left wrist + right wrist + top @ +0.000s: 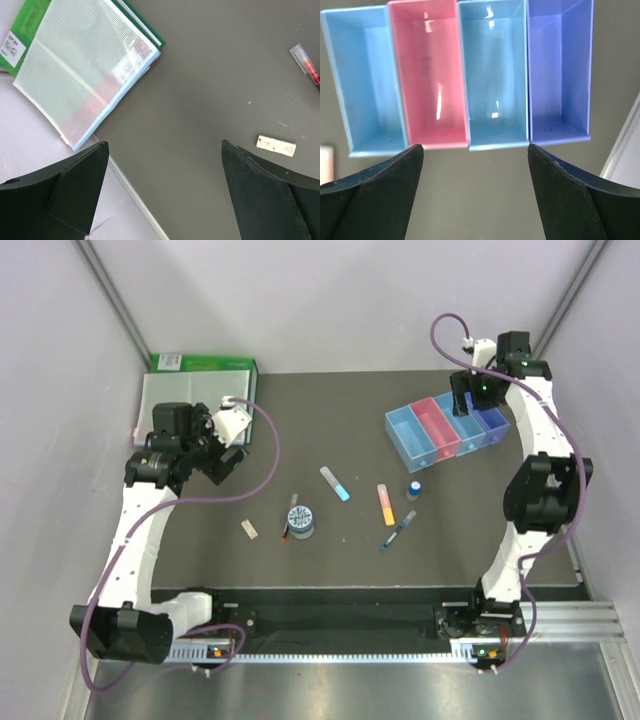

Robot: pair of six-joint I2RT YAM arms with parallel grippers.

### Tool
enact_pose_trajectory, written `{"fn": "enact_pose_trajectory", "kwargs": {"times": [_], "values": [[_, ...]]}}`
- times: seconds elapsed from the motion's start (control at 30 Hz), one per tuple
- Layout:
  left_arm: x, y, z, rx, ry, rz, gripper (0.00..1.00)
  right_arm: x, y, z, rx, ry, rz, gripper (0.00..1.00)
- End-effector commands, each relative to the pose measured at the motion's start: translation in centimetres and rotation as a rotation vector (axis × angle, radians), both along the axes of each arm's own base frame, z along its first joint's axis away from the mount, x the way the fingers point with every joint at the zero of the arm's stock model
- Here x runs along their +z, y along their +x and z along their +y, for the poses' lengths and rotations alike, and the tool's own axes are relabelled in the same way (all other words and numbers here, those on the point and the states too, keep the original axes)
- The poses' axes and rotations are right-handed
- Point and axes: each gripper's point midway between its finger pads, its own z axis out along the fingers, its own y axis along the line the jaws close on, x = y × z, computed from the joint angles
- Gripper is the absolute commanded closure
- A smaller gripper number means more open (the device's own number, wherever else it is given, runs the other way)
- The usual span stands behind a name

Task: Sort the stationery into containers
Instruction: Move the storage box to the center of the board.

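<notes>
The stationery lies loose on the dark mat: a beige eraser [249, 529], a dark red pen [291, 508], a grey tape roll [301, 521], a light-blue marker [335, 483], an orange highlighter [385, 505], a blue-capped bottle [413, 487] and a blue pen [398, 531]. The containers [447, 427], a joined row of four bins, stand at the back right and look empty in the right wrist view [432, 75]. My right gripper [475, 147] hangs open above them. My left gripper [164, 145] is open over the mat's left side, holding nothing. The eraser [276, 145] lies to its right.
A clear folder [85, 65] lies on a flat green box [205, 365] at the back left corner. The mat's left edge and the white wall base run under the left gripper. White walls close in on both sides.
</notes>
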Motion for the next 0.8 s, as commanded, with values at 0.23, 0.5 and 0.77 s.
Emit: {"fn": "enact_pose_trajectory", "kwargs": {"times": [0.23, 0.5, 0.77], "values": [[2.4, 0.3, 0.1, 0.032, 0.053, -0.049, 0.01, -3.3, 6.7, 1.3, 0.005, -0.060, -0.031, 0.28], [3.3, 0.9, -0.2, 0.035, 0.052, -0.062, 0.01, -8.0, 7.0, 1.3, -0.007, -0.058, 0.048, 0.51], [3.3, 1.0, -0.5, 0.021, 0.069, -0.063, 0.01, -9.7, 7.2, 3.7, 0.010, -0.044, 0.071, 0.52]]}}
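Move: The storage box sits under and just ahead of the right hand: its middle, at the wall between the pink and light-blue compartments, is about 5 cm ahead, 2 cm left and 14 cm below. The blue-capped bottle stands roughly 10 cm back and 11 cm left of that hand, the orange marker some 14 cm back and 18 cm left, both about 16 cm below. From the left hand the box lies about 19 cm ahead, 57 cm right and 19 cm below. No contact with the storage box can be made out yet. The right hand heads down about 10 cm and forward some 6 cm, the forward part mostly early and the drop steeper later. Its fingers close from nearly wide to about half open on the way and end astride the wall between the pink and light-blue compartments, near rim height. ##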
